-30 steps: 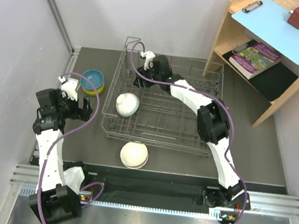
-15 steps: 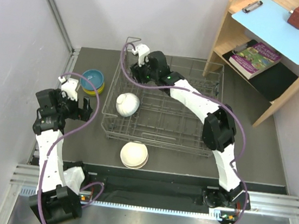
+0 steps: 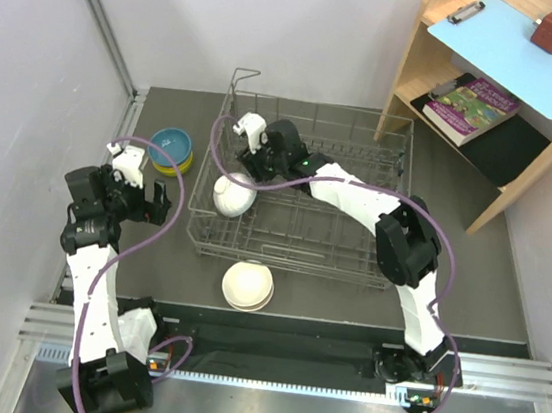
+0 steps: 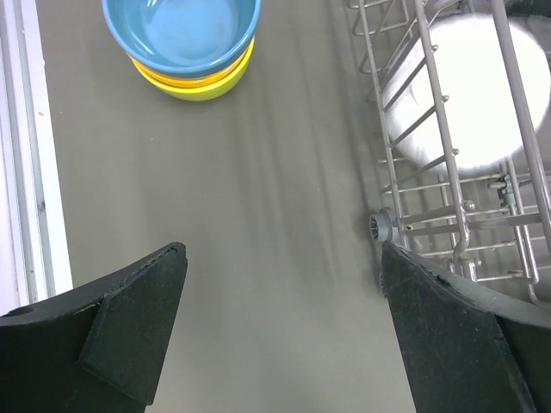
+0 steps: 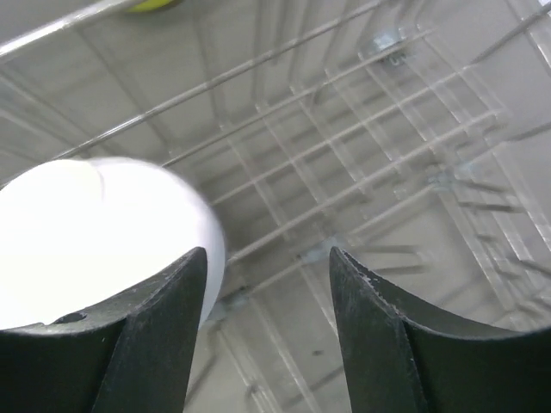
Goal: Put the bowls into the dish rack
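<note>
The grey wire dish rack (image 3: 358, 191) stands mid-table. One white bowl (image 3: 232, 195) lies inside it at the left end, also seen in the right wrist view (image 5: 86, 241) and the left wrist view (image 4: 469, 95). My right gripper (image 3: 244, 162) hovers over the rack floor (image 5: 362, 163) just beside that bowl. It is open (image 5: 269, 254) with nothing between its fingers. A blue bowl (image 3: 171, 142) (image 4: 181, 26) tops a stack with a yellow-green bowl (image 4: 196, 86) left of the rack. Two stacked beige bowls (image 3: 248, 286) sit in front of the rack. My left gripper (image 3: 153, 201) (image 4: 284, 258) is open over bare table.
A wooden shelf unit (image 3: 420, 63) with a book (image 3: 472, 108) and a light blue board stands at the back right. A metal rail (image 4: 26, 172) runs along the table's left edge. A small grey rack wheel (image 4: 380, 226) is close to my left gripper's right finger.
My right arm has swung from the rack's far left corner toward me, bringing the gripper down beside the white bowl. The left arm has hardly moved.
</note>
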`<control>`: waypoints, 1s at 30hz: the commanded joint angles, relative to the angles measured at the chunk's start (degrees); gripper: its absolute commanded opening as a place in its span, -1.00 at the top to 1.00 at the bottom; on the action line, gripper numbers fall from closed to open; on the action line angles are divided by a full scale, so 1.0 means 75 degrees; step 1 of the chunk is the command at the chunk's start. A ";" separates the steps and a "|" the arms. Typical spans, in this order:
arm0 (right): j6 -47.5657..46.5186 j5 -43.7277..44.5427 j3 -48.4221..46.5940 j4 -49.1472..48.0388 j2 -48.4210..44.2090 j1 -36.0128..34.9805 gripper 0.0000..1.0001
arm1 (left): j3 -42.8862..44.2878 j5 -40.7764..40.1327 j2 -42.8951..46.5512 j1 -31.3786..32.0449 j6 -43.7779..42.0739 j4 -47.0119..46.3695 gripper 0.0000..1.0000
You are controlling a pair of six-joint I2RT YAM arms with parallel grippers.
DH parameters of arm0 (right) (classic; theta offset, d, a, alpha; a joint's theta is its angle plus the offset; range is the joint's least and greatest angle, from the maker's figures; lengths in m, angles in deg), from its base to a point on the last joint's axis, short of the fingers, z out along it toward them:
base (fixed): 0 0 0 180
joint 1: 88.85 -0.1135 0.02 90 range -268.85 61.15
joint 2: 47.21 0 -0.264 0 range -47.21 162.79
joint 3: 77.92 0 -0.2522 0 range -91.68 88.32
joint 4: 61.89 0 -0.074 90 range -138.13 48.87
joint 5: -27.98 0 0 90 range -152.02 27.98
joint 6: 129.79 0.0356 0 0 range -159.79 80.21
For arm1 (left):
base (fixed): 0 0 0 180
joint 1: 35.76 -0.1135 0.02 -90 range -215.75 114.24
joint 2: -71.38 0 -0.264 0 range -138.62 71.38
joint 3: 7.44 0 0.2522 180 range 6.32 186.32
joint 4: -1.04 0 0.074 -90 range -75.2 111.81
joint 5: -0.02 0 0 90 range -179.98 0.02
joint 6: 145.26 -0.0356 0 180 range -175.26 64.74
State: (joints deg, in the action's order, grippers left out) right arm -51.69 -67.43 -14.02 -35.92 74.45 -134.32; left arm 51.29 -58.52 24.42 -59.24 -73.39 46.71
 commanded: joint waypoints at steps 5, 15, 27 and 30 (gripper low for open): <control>-0.0230 -0.0310 0.0544 -0.0327 -0.0742 -0.0394 -0.16 | -0.0066 0.0234 0.0214 -0.0056 0.0050 -0.0328 -0.98; -0.0089 0.1177 0.0744 -0.0584 -0.1350 -0.0324 -0.16 | 0.0027 0.0328 0.0285 -0.0056 -0.0008 -0.0316 -0.98; -0.0100 -0.2650 0.0884 0.1685 -0.3458 0.0122 -0.22 | 0.0999 0.1990 0.0495 -0.0044 -0.1975 0.1932 -0.98; -0.0790 -0.3496 0.1480 0.2179 -0.4206 0.0017 -0.19 | 0.1094 0.2331 0.0705 -0.0033 -0.2550 0.2519 -0.98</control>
State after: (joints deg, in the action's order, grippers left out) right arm -51.99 -78.70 -6.79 -28.18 50.85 -132.95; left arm 56.32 -48.61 27.19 -59.28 -84.43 57.44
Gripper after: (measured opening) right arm 0.605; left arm 0.991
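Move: Inside the dish rack, the white bowl lies about 6 cm back and 4 cm left of the right hand, its middle some 4 cm lower, with the half-open fingers right beside its rim. The rack's left side runs about 9 cm to that hand's left, level with it; the blue-and-yellow bowl stack stands beyond, some 20 cm left and 3 cm forward. From the left hand, the white bowl is roughly 17 cm right and 5 cm forward, lower down. Pushing back against the white bowl's rim, the right hand goes on about 3.5 cm towards the robot and slightly down, fingers kept half open. It then comes off the bowl, edging forward and right before lifting some 16 cm, drawing back again near the end. Late on, the open left hand swings a few centimetres right, back and up, turning about 10 degrees clockwise. ##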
